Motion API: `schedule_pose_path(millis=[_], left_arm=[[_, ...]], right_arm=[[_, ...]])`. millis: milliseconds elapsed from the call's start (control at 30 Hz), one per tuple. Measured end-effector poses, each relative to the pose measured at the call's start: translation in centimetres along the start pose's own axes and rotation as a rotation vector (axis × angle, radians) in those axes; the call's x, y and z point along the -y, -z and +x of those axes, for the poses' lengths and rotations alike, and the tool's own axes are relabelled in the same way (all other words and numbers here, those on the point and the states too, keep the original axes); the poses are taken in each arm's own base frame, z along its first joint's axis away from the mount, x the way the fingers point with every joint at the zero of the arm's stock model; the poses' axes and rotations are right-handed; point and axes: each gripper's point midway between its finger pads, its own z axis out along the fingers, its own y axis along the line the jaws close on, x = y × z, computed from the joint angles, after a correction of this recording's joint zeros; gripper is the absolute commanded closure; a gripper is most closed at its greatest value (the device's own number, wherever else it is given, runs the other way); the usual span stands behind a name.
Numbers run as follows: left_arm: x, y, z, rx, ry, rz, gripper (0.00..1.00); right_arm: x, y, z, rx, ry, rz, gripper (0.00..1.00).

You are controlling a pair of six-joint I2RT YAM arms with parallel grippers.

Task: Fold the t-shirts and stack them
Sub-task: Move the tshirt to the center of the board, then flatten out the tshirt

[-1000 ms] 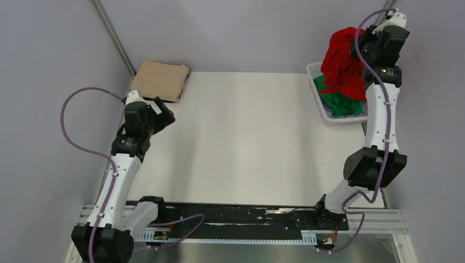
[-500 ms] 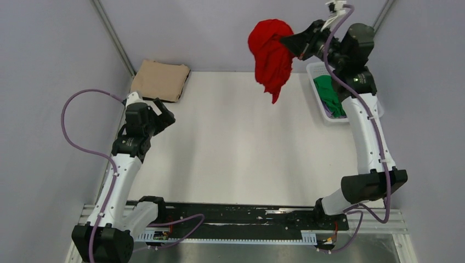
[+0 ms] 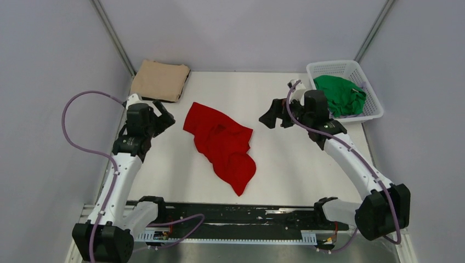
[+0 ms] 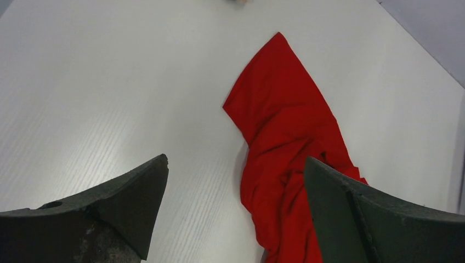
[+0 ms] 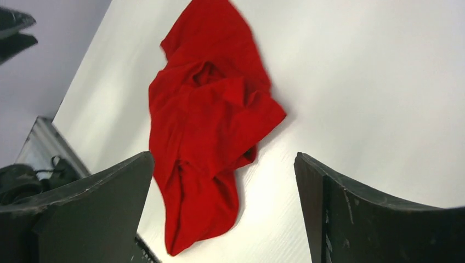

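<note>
The red t-shirt (image 3: pixel 222 143) lies crumpled on the white table, left of centre; it also shows in the left wrist view (image 4: pixel 285 148) and the right wrist view (image 5: pixel 208 120). The tan t-shirt (image 3: pixel 161 80) lies folded at the back left corner. The green t-shirt (image 3: pixel 341 94) lies bunched in the white basket (image 3: pixel 373 112) at the back right. My left gripper (image 3: pixel 165 112) is open and empty, just left of the red shirt. My right gripper (image 3: pixel 268 118) is open and empty, to the right of the red shirt, above the table.
Grey walls close in the table on the left, back and right. A black rail (image 3: pixel 241 216) with cabling runs along the near edge between the arm bases.
My right gripper carried the red shirt from the basket over the table, let it go, and moved down. The shirt now lies on the table. The left arm has not moved.
</note>
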Motion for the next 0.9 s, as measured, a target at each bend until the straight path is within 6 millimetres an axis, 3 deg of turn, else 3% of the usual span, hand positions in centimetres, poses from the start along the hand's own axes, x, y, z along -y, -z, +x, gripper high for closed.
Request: schedule_pose_path(millis=[167, 267, 433, 600, 767, 900], left_arm=[[0.3, -2.1, 2.5, -0.119, 0.002, 0.002, 0.00], [0.4, -3.7, 4.7, -0.219, -0.001, 0.008, 0.00], [0.3, -7.0, 7.9, -0.363, -0.009, -0.008, 0.00], [0.5, -11.7, 10.1, -0.484, -0.025, -0.049, 0.00], [0.6, -15.5, 11.2, -0.546, -0.044, -0.076, 0.00], [0.8, -17.0, 12.7, -0.597, -0.044, -0.060, 0.00]], right_arm=[[0.0, 3.8, -3.8, 0.202, 0.061, 0.128, 0.00], [0.3, 3.8, -4.0, 0.230, 0.042, 0.144, 0.00], [2.4, 0.9, -0.9, 0.117, -0.073, 0.165, 0.00], [4.2, -2.9, 3.2, -0.033, -0.187, 0.181, 0.00], [4.5, -5.3, 6.6, -0.145, -0.238, 0.189, 0.00], [4.6, -6.6, 8.4, -0.202, -0.260, 0.195, 0.00]])
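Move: The t-shirt lies crumpled on the table between the hands, which are both empty and open. Its near-left corner is about 10 cm ahead of the left hand, 4 cm to its right and 20 cm below, with the cardboard some 29 cm ahead and 5 cm to the left of that hand. The shirt's right corner lies about 7 cm ahead of the right hand, 4 cm to its left and 20 cm below; the basket is roughly 22 cm ahead and 29 cm to its right. The left hand swoops down about 18 cm and forward some 10 cm, drifting right as its fingers tip about 30 degrees further down, and brings the wide-open fingers close over the near-left corner of the t-shirt, one on each side of that corner. The right hand, also staying open, first lifts a few centimetres and swings right, then sinks past its starting height towards the shirt's right corner while easing back left, ending about 11 cm lower and tipped further down, still clear above the cloth. ##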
